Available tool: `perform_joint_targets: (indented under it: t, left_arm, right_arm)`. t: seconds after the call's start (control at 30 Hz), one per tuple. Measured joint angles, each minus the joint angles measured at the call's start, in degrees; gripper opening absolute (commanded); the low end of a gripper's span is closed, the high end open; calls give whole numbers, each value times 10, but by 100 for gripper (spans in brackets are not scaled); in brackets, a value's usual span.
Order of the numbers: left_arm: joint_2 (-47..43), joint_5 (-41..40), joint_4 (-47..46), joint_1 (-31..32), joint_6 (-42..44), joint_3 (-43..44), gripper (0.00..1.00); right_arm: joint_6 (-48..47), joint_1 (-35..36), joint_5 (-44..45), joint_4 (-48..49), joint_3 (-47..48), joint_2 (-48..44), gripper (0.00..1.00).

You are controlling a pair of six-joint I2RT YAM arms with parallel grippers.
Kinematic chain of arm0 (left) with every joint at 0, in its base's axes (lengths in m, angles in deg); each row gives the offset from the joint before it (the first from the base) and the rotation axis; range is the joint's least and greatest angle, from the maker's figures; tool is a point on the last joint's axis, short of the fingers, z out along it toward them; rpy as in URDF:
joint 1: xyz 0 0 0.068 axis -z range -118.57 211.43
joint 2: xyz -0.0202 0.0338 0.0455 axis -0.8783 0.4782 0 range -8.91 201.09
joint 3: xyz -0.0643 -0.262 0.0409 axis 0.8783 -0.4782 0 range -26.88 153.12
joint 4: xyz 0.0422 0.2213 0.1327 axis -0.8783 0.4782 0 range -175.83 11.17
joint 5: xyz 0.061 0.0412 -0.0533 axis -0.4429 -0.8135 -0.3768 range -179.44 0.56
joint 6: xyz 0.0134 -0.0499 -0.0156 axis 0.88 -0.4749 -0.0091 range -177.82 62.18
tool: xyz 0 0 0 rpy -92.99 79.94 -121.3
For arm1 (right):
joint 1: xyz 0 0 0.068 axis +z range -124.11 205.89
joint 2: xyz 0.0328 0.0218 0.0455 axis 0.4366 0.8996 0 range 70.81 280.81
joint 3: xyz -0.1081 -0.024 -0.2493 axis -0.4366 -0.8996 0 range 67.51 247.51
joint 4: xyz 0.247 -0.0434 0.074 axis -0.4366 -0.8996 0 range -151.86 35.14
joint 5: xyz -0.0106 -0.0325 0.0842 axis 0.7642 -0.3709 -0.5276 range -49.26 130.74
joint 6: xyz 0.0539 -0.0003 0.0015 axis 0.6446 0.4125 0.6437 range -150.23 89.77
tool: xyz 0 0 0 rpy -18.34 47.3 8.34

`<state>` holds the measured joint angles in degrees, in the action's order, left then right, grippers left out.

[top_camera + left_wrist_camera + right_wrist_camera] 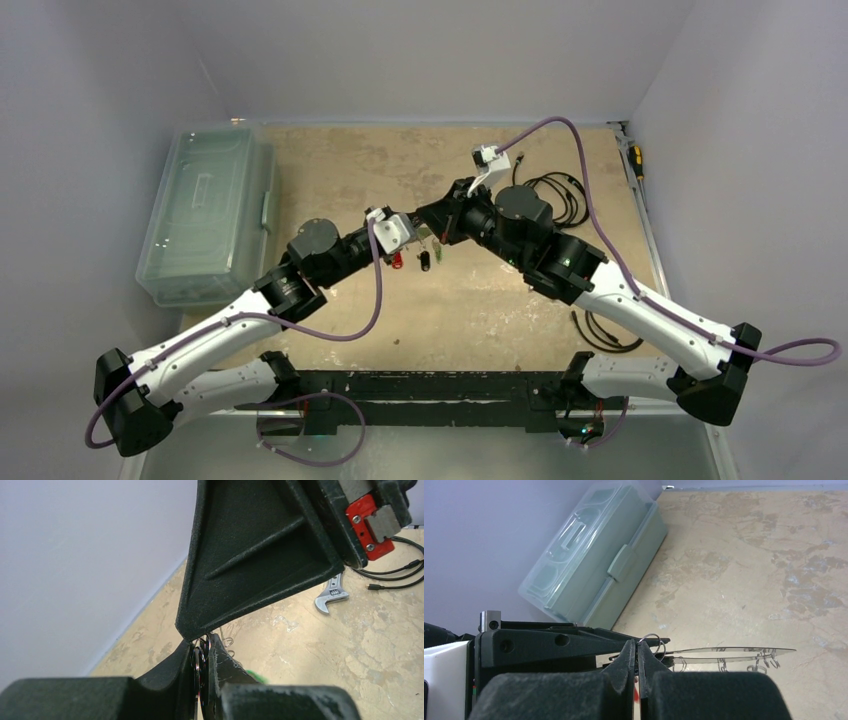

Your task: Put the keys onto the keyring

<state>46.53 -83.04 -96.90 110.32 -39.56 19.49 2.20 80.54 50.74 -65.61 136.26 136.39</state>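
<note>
Both grippers meet tip to tip above the middle of the table. My left gripper (416, 238) (202, 645) is shut on thin silver loops of the keyring (204, 655). My right gripper (433, 235) (637, 647) is shut on the same keyring (653, 639), with a loop sticking out past its tips. The keys hang just below the tips: a red one (398, 261), a black one (425, 264) and a green one (437, 251). Most of the ring is hidden by the fingers. The right gripper's broad black finger (250, 570) fills the left wrist view.
A clear lidded plastic box (205, 215) (594, 575) stands at the left. A silver wrench (331, 596) lies right of the middle and a coiled black cable (565, 195) at the back right. A screwdriver (636, 158) rests by the right wall, and another cable (600, 335) near the front.
</note>
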Motion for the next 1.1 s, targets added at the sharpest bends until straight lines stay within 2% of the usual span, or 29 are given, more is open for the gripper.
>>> perform_joint_targets:
  t: [0.33, 0.53, 0.67, 0.93, 1.1]
  left_arm:
    - [-20, -4, 8, 0, 9, -4, 0]
    - [-42, -5, 9, 0, 11, -14, 0]
    - [-48, -5, 15, 0, 11, -22, 0]
    - [-54, 3, 32, 0, 11, -27, 0]
    - [-63, 47, 54, 0, 19, -24, 0]
  right_arm:
    - [16, 2, -7, 12, 0, 0, 0]
    - [25, 6, -10, 20, 0, 0, 32]
    - [26, 6, -10, 36, 0, -5, 41]
    - [17, 5, -14, 48, 0, -18, 43]
    - [-71, 5, -40, 46, 0, -49, 44]
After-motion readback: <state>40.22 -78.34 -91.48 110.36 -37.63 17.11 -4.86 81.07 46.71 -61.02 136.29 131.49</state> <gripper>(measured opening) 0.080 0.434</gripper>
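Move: The wire loop of the keyring is already pinched in the right fingertips, and about 1 cm ahead and 1 cm right of the left hand, which also pinches the keyring. From the right hand, the keyring's band runs out with its middle some 4 cm ahead, 4 cm right and 2 cm below; the red fob is roughly 3 cm back, 4 cm left, the black fob 3 cm back, 1 cm right, both about 8 cm below. The right fingers open, release the wire loop and rise about 5 cm; the left, still pinching, draws back. ##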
